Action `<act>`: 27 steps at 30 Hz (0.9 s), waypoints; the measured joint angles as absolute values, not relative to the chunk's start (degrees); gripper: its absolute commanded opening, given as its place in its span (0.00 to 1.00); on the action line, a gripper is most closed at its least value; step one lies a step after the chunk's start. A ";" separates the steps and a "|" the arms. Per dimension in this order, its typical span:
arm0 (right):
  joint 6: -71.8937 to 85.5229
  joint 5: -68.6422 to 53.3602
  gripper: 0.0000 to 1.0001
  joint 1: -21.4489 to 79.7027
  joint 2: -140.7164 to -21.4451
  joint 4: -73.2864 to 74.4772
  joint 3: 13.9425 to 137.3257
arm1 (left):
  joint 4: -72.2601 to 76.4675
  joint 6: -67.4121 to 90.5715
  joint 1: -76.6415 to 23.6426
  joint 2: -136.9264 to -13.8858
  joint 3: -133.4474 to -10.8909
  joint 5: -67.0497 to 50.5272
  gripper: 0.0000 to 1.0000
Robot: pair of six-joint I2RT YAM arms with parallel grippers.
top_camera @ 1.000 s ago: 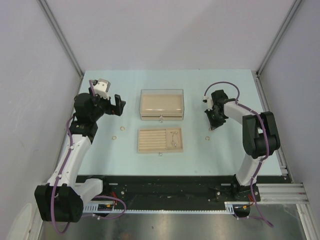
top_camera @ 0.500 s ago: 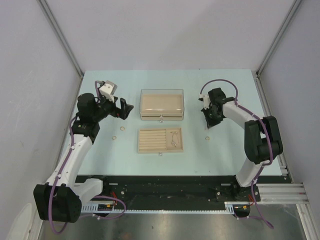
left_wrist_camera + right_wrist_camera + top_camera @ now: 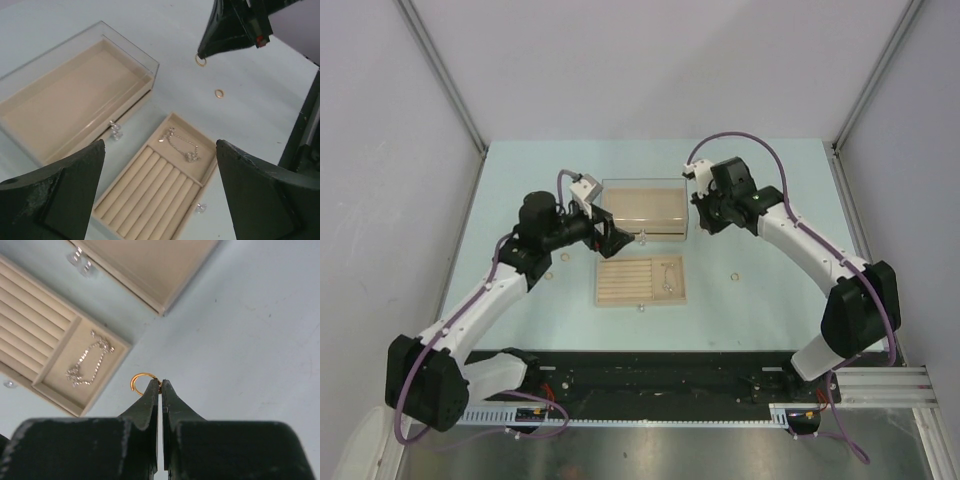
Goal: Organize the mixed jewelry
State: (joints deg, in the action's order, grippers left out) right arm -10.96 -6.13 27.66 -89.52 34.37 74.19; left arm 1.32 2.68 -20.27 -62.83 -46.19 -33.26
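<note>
My right gripper (image 3: pixel 160 382) is shut on a small gold ring (image 3: pixel 141 381), pinched by its edge at the fingertips and held above the table. From above, the right gripper (image 3: pixel 704 224) hangs beside the right end of the clear-lidded beige box (image 3: pixel 643 208). A silvery chain (image 3: pixel 181 145) lies in the end compartment of the beige slotted tray (image 3: pixel 150 200). A second gold ring (image 3: pixel 219 93) lies on the table right of the tray, and another gold ring (image 3: pixel 549 273) lies left of it. My left gripper (image 3: pixel 608 240) is open near the front left of the box, holding nothing.
The tray (image 3: pixel 640 281) sits in front of the box, its small knob (image 3: pixel 199 208) toward the arms. The box drawer has a knob (image 3: pixel 116 130) too. Grey walls close in the table on three sides.
The right gripper shut on a gold ring at the right of the table and carried it left toward the box. The left arm swung right, to near the front left of the box.
</note>
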 measured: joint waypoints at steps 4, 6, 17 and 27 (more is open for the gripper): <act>-10.96 -6.00 0.00 30.11 -89.54 33.26 79.02 | 1.63 4.64 -23.90 -67.70 -47.99 -33.19 0.96; -10.66 -6.13 0.00 31.44 -89.54 32.34 81.58 | 1.89 5.72 -25.61 -69.73 -49.63 -33.21 0.94; -6.98 -3.97 0.00 34.85 -89.56 29.93 86.17 | 8.91 13.89 -28.34 -76.47 -55.00 -29.54 0.77; -4.25 0.73 0.00 37.06 -89.56 29.47 86.17 | 12.93 21.74 -28.53 -80.68 -56.86 -27.29 0.70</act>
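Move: The gold ring, pinched in the right gripper's tips, lies about 20 cm to the left gripper's right, 7 cm ahead and some 9 cm lower; from the right hand, the left gripper is therefore 20 cm left, 7 cm back and 9 cm higher. From the left hand, the divided tray sits 4 cm right, level fore-and-aft, 22 cm below, and the clear-walled box 20 cm ahead, 5 cm right, 20 cm below. Raise the right gripper about 10 cm while carrying the still-pinched gold ring some 7 cm left towards the left gripper, tilting its fingertips up a little, then nearly hold there. Bring the left gripper about 8 cm right, then also 4 cm forward, towards the ring, tipping it slightly down and narrowing its open fingers by about a quarter without touching the ring. ##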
